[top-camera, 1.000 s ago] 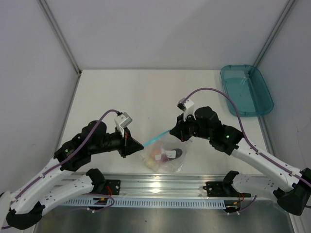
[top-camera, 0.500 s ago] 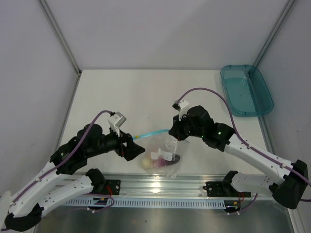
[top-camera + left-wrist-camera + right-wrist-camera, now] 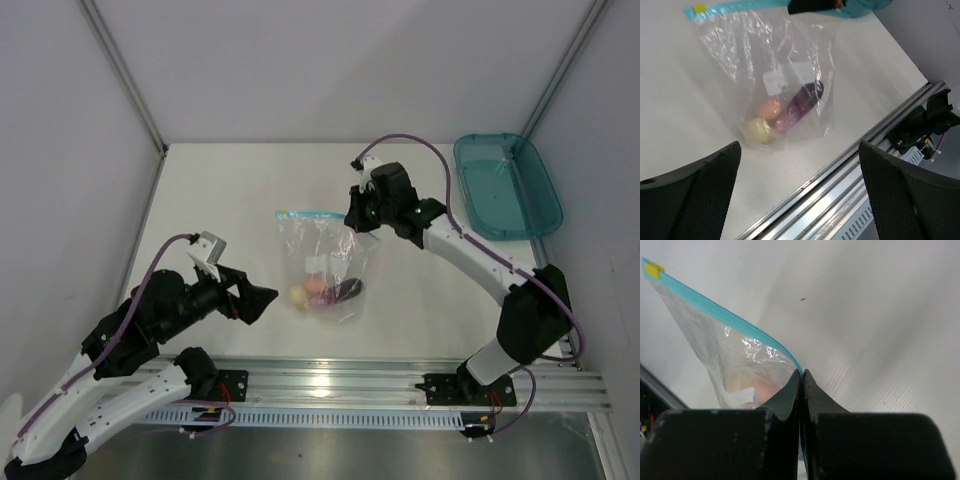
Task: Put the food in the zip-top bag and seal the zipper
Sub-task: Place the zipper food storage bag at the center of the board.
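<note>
The zip-top bag (image 3: 322, 262) hangs from my right gripper over the white table with its zipper (image 3: 308, 214) on the far side. Inside it sits the food: a dark purple oblong piece (image 3: 346, 291), a peach piece (image 3: 768, 107) and a cream piece (image 3: 758, 130). My right gripper (image 3: 351, 220) is shut on the zipper's right end, and the teal strip (image 3: 720, 310) runs away from between its fingertips (image 3: 801, 372). My left gripper (image 3: 255, 291) stands open, raised and to the left of the bag, with nothing between its jaws (image 3: 800, 146).
A teal plastic tray (image 3: 505, 185) stands at the table's far right corner. The aluminium rail (image 3: 400, 375) runs along the near edge, just in front of the bag. Grey walls close in the left, back and right sides.
My left gripper opened, let go of the bag's left end and drew back to the near left. My right gripper carried the zipper end away from the rail; the bag now hangs from that gripper.
</note>
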`<state>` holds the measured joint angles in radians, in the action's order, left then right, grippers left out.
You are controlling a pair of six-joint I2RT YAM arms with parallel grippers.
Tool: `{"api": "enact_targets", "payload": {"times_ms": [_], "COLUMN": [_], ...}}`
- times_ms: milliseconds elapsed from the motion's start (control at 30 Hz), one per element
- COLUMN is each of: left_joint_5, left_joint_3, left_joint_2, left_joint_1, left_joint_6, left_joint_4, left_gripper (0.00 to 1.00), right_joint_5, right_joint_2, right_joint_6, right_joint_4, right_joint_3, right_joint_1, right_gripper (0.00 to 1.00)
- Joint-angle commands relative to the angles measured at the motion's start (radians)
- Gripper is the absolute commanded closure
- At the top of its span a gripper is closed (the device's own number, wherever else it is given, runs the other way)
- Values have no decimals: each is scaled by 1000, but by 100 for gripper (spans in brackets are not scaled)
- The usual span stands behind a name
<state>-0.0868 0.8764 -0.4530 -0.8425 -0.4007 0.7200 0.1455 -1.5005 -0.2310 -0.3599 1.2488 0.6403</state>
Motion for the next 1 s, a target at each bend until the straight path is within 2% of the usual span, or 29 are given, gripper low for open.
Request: {"api": "enact_targets", "payload": {"times_ms": [0, 200, 400, 567, 700, 800, 833, 933, 967], "left_joint_5": [10, 62, 73, 74, 79, 79, 79, 79, 79], "left_joint_3": [-42, -100, -137, -169, -197, -200, -198, -192, -188], "left_joint_2": [19, 80, 111, 134, 135, 123, 114, 97, 93], "left_joint_1": [-4, -4, -4, -4, -4, -4, -4, -4, -4], "left_joint_6": [-12, -47, -67, -86, -98, -105, -109, -116, -119], "left_joint_4": [-28, -74, -88, -114, -134, -142, -142, -146, -148], "left_gripper": [0, 0, 1, 1, 0, 0, 1, 1, 1], "right_joint_5": [11, 26, 54, 19, 11, 11, 3, -41, -59], "right_joint_2": [-125, -429, -714, -819, -865, -879, -871, -842, -810], "right_joint_6": [36, 45, 47, 84, 91, 96, 99, 107, 108], "right_joint_4": [65, 102, 35, -8, -16, -17, -14, -27, -33], "right_joint_3": [131, 314, 590, 708, 733, 745, 747, 762, 767], "right_joint_1": [-83, -185, -240, -249, -258, -261, -261, -261, -261], "right_gripper": [100, 100, 100, 100, 98, 74, 59, 36, 21]}}
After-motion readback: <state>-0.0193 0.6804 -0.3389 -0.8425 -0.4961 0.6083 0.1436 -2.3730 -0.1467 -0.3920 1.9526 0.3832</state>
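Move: My right hand still pinches the blue zipper near its right end. The clear patch of board I'm taking it to lies about 22 cm ahead, 3 cm right and 17 cm below. The food in the bag is some 8 cm back, 5 cm left and 14 cm down; the teal bin's middle is about 22 cm ahead, 39 cm right and 16 cm below. From my left hand, that patch is roughly 40 cm ahead, 19 cm right and 24 cm down. I carry the zipper forward with my right hand, quickly, about 21 cm towards the far middle of the board, dropping some 15 cm more and more steeply and turning roughly 10 degrees clockwise. With the reach done and the hand low over the board, I open the fingers and let the zipper go. My left hand, empty and already wide open, sinks a few centimetres. ##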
